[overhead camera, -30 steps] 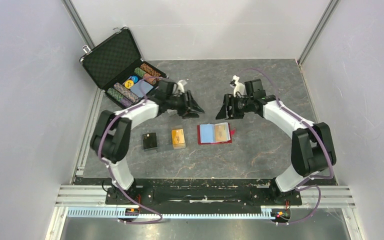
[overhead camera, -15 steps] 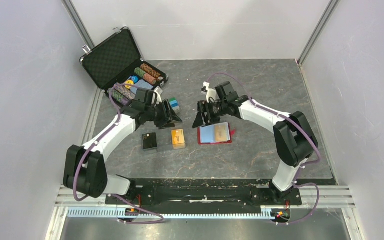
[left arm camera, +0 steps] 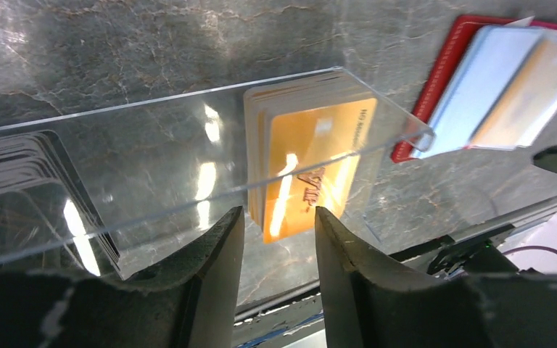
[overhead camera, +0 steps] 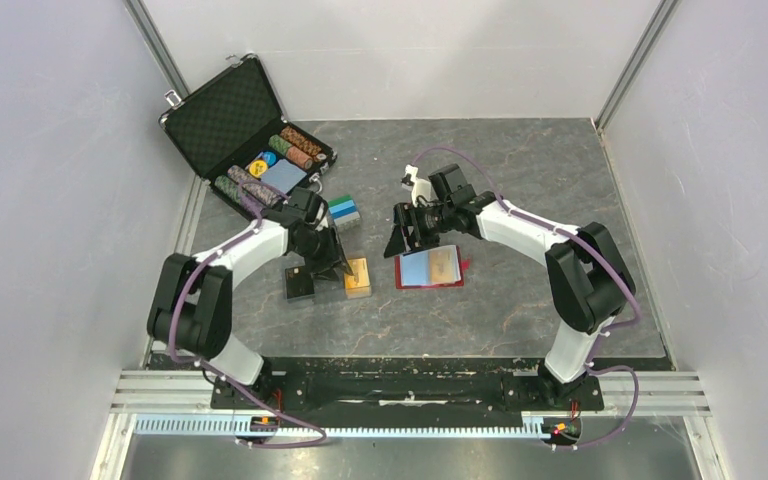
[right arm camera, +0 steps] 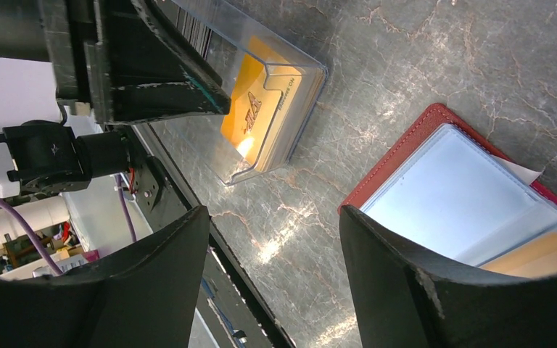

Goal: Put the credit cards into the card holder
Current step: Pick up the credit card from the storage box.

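Note:
A stack of orange-gold credit cards [overhead camera: 358, 277] [left arm camera: 312, 156] [right arm camera: 261, 119] lies in the right end of a clear plastic tray [left arm camera: 152, 109]. The red card holder [overhead camera: 457, 282] [right arm camera: 399, 159] lies open to its right, with a pale blue card [overhead camera: 415, 266] and an orange card [overhead camera: 444, 264] in its sleeves. My left gripper [overhead camera: 332, 265] [left arm camera: 275, 217] hangs open just above the near left edge of the card stack, gripping nothing. My right gripper [overhead camera: 400, 245] [right arm camera: 274, 217] is open over bare table at the card holder's left edge.
A small black square box [overhead camera: 300, 283] sits left of the cards. An open black chip case [overhead camera: 222, 118] with rows of poker chips stands at the back left. A short pile of coloured cards [overhead camera: 343, 212] lies behind the left gripper.
My left gripper has moved left from over the middle of the table and come down over the card tray. My right gripper moved left to the card holder's edge and then held there, opening a little wider.

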Robot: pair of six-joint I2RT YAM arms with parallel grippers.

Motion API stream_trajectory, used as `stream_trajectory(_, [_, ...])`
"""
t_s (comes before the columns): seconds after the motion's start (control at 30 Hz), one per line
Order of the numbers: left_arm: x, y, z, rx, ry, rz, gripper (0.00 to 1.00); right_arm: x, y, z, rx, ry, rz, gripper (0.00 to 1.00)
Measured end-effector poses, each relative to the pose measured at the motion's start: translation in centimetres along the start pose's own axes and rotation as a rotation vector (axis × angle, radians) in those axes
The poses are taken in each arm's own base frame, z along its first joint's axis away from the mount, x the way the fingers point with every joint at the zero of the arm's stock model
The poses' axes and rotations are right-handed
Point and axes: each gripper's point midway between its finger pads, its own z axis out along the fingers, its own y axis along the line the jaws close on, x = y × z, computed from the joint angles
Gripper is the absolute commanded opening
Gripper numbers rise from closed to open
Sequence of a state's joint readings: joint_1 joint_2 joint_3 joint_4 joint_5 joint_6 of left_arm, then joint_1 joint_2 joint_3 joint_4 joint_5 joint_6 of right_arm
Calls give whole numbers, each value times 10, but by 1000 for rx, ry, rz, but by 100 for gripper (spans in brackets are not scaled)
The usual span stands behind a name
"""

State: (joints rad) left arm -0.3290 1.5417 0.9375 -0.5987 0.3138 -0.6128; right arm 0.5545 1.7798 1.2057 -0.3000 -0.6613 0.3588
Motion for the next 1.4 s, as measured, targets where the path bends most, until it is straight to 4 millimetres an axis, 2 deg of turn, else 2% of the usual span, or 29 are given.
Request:
stream_trajectory(0.1, [6, 4, 10, -21, 36, 4, 43, 1, -1, 0, 2, 2, 2, 69])
stream_trajectory(0.17, [10, 5, 15, -31, 55, 12, 36, 1, -1, 0, 4, 2, 2, 69])
stream_trajectory(0.3, [14, 1, 20, -29, 77, 30, 6, 1, -1, 0, 5, 2, 0, 69])
stream_trajectory(0.33, [14, 0, 20, -32, 75, 34, 2, 1, -1, 0, 5, 2, 0, 69])
stream_trajectory(0.8, [13, -7, 15, -99, 47, 94, 3, 2, -3, 0, 10, 6, -3, 69])
stream_trajectory(0.93, [13, -5, 15, -119, 42, 103, 26, 2, -3, 0, 10, 6, -3, 70])
stream_trajectory(1.0, [14, 0, 15, -143, 41, 111, 28, 2, -3, 0, 10, 6, -3, 70])
stream_trajectory(1.07, [16, 4, 15, -165, 48, 117, 24, 2, -3, 0, 10, 6, -3, 70])
stream_trajectory(1.17, [18, 5, 15, -170, 56, 134, 9, 2, -3, 0, 10, 6, -3, 70])
stream_trajectory(1.23, [18, 4, 14, -172, 56, 144, 2, 2, -3, 0, 10, 6, -3, 70])
stream_trajectory(1.4, [16, 2, 15, -174, 60, 155, 2, 2, -3, 0, 10, 6, -3, 70])
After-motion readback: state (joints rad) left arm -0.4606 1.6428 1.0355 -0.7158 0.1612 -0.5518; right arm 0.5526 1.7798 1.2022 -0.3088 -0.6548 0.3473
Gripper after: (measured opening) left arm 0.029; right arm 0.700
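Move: The orange card stack in the clear storage box lies about 3 cm to the left hand's right, 1 cm ahead and 3 cm below; its left edge is nearly under the fingertips. The black cards sit some 9 cm to the hand's left, 1 cm back; the open card holder is 18 cm to its right and 2 cm ahead, the coloured blocks 13 cm straight ahead. From the right hand, the orange stack is roughly 8 cm left, 4 cm back, 8 cm below. The top orange card is taken at its near left edge: the left hand sinks about 2 cm, drawing back slightly and edging right, and shuts its half-open fingers there. With them closed it eases up under 1 cm, then dips back down while opening about a quarter and shuts again at the edge, pinching it, the hand's left side rolling up some 10 degrees over the way. ##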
